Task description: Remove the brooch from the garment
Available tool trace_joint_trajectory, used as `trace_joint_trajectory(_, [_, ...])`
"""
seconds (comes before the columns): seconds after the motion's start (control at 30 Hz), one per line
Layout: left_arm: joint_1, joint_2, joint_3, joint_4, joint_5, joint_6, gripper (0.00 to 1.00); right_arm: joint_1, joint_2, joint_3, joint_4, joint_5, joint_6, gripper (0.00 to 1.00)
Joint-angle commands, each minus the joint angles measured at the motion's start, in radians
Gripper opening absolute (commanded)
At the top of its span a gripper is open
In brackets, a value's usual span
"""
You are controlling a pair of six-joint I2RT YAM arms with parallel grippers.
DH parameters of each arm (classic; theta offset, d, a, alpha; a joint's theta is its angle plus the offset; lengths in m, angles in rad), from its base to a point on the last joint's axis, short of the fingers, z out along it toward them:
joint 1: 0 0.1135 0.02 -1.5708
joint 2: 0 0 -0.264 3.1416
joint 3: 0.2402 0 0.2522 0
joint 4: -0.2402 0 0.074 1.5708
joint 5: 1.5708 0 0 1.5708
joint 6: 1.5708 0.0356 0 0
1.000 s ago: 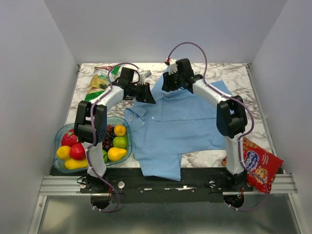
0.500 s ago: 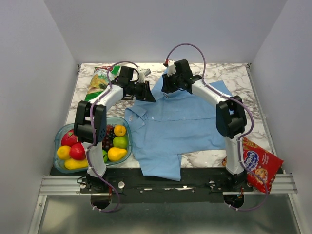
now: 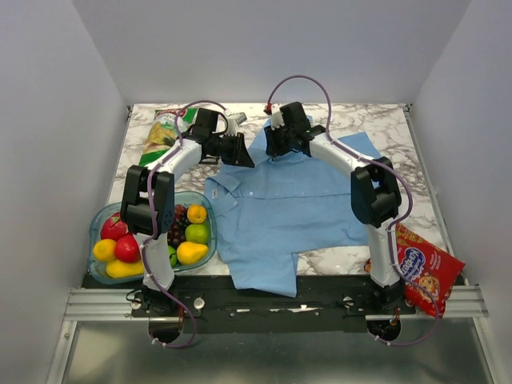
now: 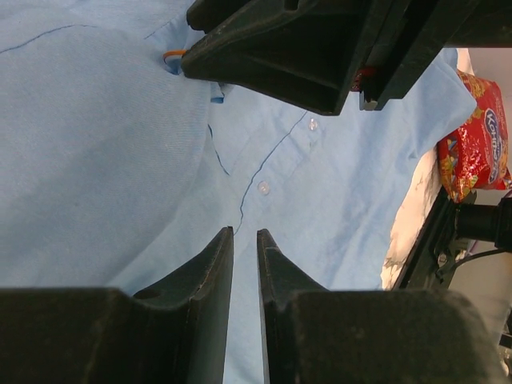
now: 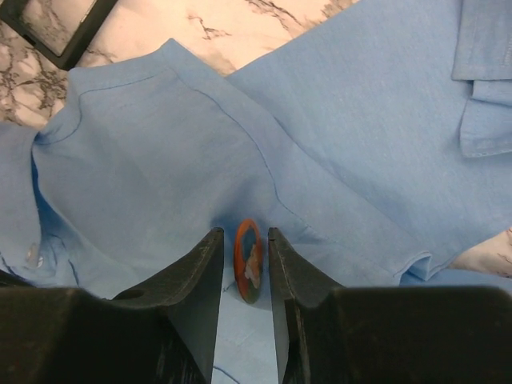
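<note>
The garment (image 3: 296, 200) is a light blue collared shirt spread on the marble table. The brooch (image 5: 248, 260), an orange-rimmed oval, stands on edge on the garment (image 5: 360, 120) where the cloth puckers. My right gripper (image 5: 246, 232) straddles the brooch, with a thin gap showing on each side of it. In the top view the right gripper (image 3: 276, 148) is at the shirt's far edge. My left gripper (image 4: 245, 232) is narrowed to an empty slit, with blue cloth (image 4: 96, 160) seen beyond it. It lies at the collar side (image 3: 242, 154), close to the right gripper. An orange speck of brooch (image 4: 172, 56) shows under the right gripper's black fingers (image 4: 304, 48).
A bowl (image 3: 99, 216) of fruit stands at the near left beside the left arm. A green snack bag (image 3: 164, 132) lies at the far left. A red cookie bag (image 3: 428, 272) hangs over the near right edge.
The right gripper's jaws have narrowed around the brooch, and its wrist has shifted slightly left. The left arm has held still.
</note>
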Motion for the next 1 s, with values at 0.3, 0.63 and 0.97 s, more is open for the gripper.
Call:
trace_joint_trajectory(0.3, [0.009,-0.006,0.025,-0.019,-0.018,-0.002,0.27,0.009,0.025,-0.008,-0.033,0.093,-0.053,0.31])
trace_joint_trajectory(0.63, [0.012,0.003,0.045,-0.034,-0.019,0.005,0.28,0.015,0.042,-0.003,-0.069,0.029,-0.05,0.18])
trace_joint_trajectory(0.97, [0.015,0.004,0.045,-0.034,-0.024,0.006,0.28,0.017,0.043,0.009,-0.086,0.004,-0.054,0.0])
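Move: The brooch lies on the raised garment fold just under the right gripper's parted fingertips, about 4 cm down, 1 cm back and 1 cm to its right. From that gripper the black rack stands some 17 cm to the left and 4 cm ahead, 7 cm lower, and the folded cuff some 13 cm ahead, 4 cm right and 7 cm down. From the left gripper the brooch is roughly 7 cm to the right, 3 cm ahead and 6 cm below. Ease the right gripper about 1 cm to its right and slightly forward to line its fingers up astride the brooch, rolling the wrist only a few degrees. Then sink some 3 cm onto the brooch while drawing back about 2 cm, closing the fingers from over a third open to practically shut, so that the tips pinch the brooch by its edge. ##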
